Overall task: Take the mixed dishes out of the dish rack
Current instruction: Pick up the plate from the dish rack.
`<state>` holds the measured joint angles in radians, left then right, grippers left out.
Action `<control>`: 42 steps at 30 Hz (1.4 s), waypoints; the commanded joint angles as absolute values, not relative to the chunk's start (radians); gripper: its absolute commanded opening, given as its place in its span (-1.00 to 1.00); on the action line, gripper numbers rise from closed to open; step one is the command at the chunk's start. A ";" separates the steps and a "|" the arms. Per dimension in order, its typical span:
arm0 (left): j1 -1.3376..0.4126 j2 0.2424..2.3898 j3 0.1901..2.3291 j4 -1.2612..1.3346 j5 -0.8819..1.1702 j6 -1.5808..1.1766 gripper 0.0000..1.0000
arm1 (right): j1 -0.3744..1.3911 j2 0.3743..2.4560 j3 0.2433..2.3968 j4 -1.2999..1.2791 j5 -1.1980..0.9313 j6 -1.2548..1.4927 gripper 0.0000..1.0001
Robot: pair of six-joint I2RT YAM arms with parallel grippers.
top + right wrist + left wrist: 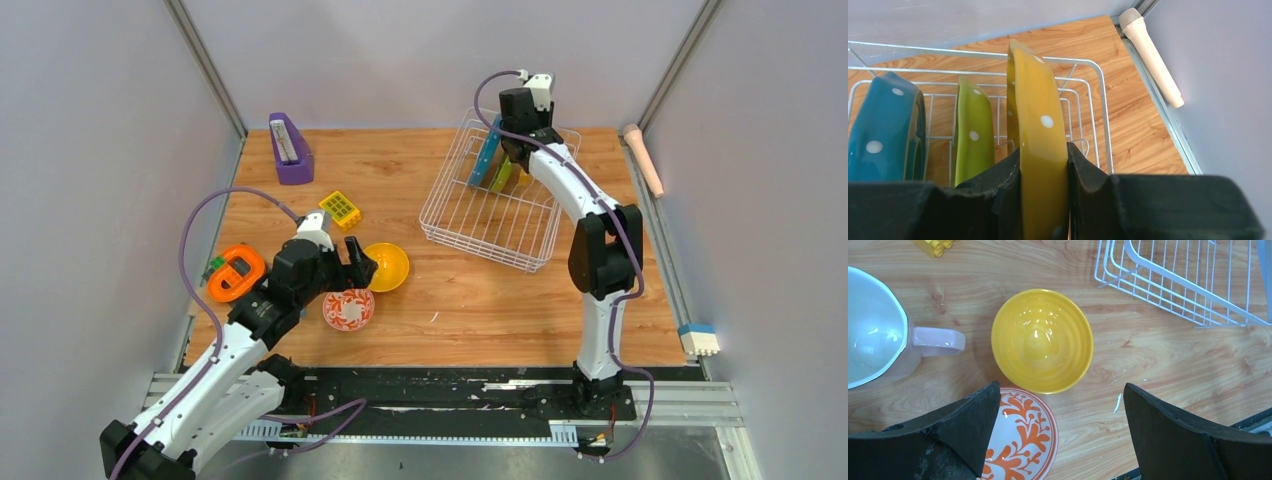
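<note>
The white wire dish rack [490,205] stands at the back right, its corner also showing in the left wrist view [1188,285]. In it stand, on edge, a blue dotted plate [885,130], a green one [973,135] and a yellow one [1040,100]. My right gripper [1044,150] is shut on the yellow plate's rim, reaching down into the rack's far side [517,160]. My left gripper [1062,387] hangs open and empty over the table, above the plain yellow bowl [1042,340] and the red-and-white patterned bowl [1023,435]. A pinkish cup [878,335] sits left of them.
A purple wedge holder [290,148] stands at the back left, a yellow grid block [341,209] sits near the middle and an orange round gadget [236,272] lies by the left arm. A pale handled tool [645,158] lies along the right rail.
</note>
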<state>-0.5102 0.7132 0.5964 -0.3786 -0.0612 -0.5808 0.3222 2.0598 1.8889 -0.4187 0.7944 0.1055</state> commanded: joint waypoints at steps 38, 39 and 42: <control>-0.509 0.714 0.601 -0.367 -0.075 -0.587 1.00 | 0.316 1.765 1.887 -0.146 0.832 -0.039 -1.00; -0.509 0.714 0.601 -0.367 -0.075 -0.586 1.00 | 0.316 1.749 1.875 -0.146 0.819 -0.029 -1.00; -0.509 0.713 0.600 -0.366 -0.074 -0.587 1.00 | 0.316 1.692 1.829 -0.146 0.778 0.017 -1.00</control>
<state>-0.5102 0.7147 0.5964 -0.3847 -0.0654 -0.5808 0.3191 1.8233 1.8496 -0.2737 0.8043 -0.0341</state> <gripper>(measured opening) 0.998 0.279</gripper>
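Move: The right hand already grips the yellow spotted plate, still standing in the rack; the plate's middle lies about 4 cm below and 1 cm ahead. The green plate stands some 5 cm left and 1 cm ahead, the blue plate about 9 cm left and 3 cm ahead, middles roughly 7 cm below the hand. From the left hand, the yellow plate is roughly 26 cm ahead, 34 cm right, near its height. Keeping its pinch on the yellow plate, the right hand draws it upward away from the rack and its green and blue neighbours: about 2 cm at first, a near halt, then a fast lift to some 13 cm in all. During the fast part it eases back about 3 cm and the fingers tip up some 15 degrees. ##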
